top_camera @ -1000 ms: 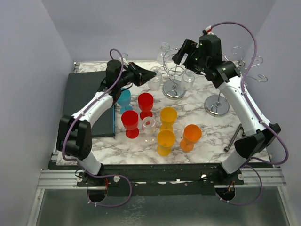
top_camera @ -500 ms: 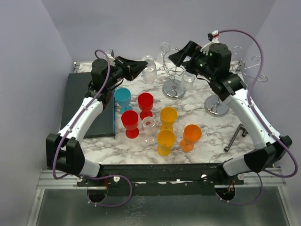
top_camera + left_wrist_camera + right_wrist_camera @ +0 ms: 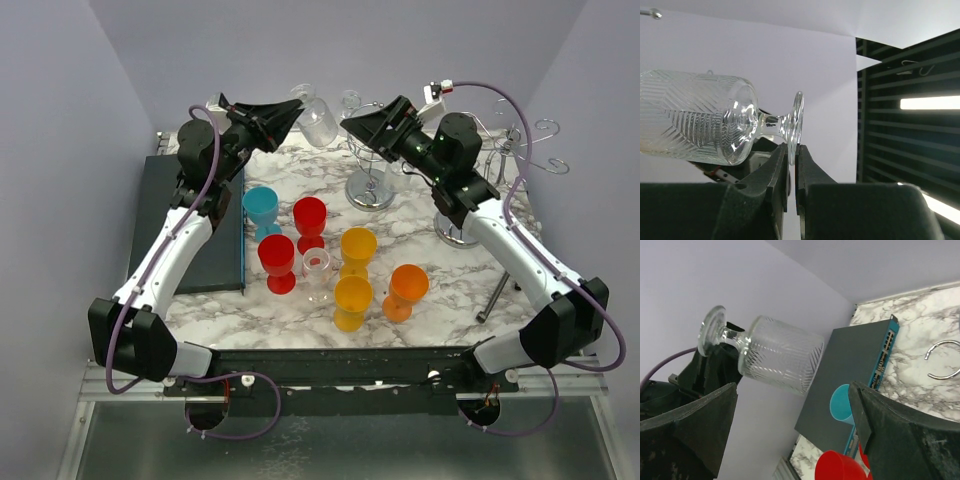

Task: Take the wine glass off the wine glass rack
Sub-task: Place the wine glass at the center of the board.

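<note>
A clear ribbed wine glass (image 3: 318, 122) lies sideways in the air above the table's back edge. My left gripper (image 3: 291, 108) is shut on the rim of its round foot (image 3: 797, 125), with the bowl (image 3: 695, 122) sticking out to the left in the left wrist view. My right gripper (image 3: 352, 125) is open wide just right of the glass, touching nothing. In the right wrist view the glass (image 3: 780, 360) hangs ahead of its spread fingers (image 3: 715, 415). The chrome wine glass rack (image 3: 371, 188) stands below and right, with other clear glasses (image 3: 400, 170) around it.
A second chrome stand (image 3: 461, 226) with curled hooks (image 3: 545, 135) is at the back right. Blue (image 3: 263, 207), red (image 3: 309, 218), yellow (image 3: 358, 247) and orange (image 3: 407, 287) goblets and a small clear glass (image 3: 317, 268) crowd the middle. A dark flat box (image 3: 190, 215) lies left, a dark bar (image 3: 497, 290) right.
My left arm has lifted the glass up and back to the left, away from the rack. My right gripper has opened wider and swung left toward the glass.
</note>
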`<action>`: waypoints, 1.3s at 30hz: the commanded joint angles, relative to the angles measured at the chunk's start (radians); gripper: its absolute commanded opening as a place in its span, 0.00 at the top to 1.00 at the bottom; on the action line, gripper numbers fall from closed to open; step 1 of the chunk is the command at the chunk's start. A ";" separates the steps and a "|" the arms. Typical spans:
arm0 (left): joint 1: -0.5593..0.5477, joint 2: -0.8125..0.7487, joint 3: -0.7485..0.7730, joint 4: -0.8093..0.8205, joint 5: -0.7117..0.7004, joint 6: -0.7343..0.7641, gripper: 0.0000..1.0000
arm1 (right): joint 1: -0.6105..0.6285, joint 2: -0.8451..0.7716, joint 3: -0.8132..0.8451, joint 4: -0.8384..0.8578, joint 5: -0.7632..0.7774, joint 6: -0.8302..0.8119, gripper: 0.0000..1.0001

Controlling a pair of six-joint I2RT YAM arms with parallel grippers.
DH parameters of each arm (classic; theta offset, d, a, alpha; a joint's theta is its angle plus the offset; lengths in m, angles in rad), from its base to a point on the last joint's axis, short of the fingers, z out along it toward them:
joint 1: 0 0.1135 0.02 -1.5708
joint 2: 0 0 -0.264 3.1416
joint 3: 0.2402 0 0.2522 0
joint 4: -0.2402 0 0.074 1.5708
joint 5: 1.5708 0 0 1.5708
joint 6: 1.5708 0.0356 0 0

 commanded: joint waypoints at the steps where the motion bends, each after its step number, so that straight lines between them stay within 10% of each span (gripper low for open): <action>1: 0.006 -0.056 0.065 0.126 -0.077 -0.135 1.00 | 0.007 -0.028 -0.053 0.214 -0.067 0.096 0.00; 25: -0.001 -0.078 0.071 0.221 -0.078 -0.247 1.00 | 0.060 0.219 0.022 0.792 -0.221 0.406 0.01; 39: -0.001 -0.087 0.014 0.294 -0.063 -0.300 1.00 | 0.079 0.304 0.074 1.027 -0.228 0.464 0.27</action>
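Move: The clear wine glass hangs foot up, mouth tilted down to the right, its foot pinched in the left hand. Its middle lies some 5 cm below that hand, 4 cm to its right and 2 cm ahead. From the open right hand it is about 10 cm to the left and 2 cm ahead, nearly level. The round rack stands some 12 cm ahead of the right hand, 4 cm right, 25 cm lower; the far red cup is about 10 cm left, level fore and aft, 35 cm below. The wine glass, still pinched by its foot, is lifted about 7 cm and drawn back slightly by the left hand, which rolls a little. The right hand also rises, closes in leftward on the bowl and draws back a bit, rolling and turning counter-clockwise by some 30 to 40 degrees so its fingers tip up; near the end they begin to close by the bowl's mouth, contact not clear. ##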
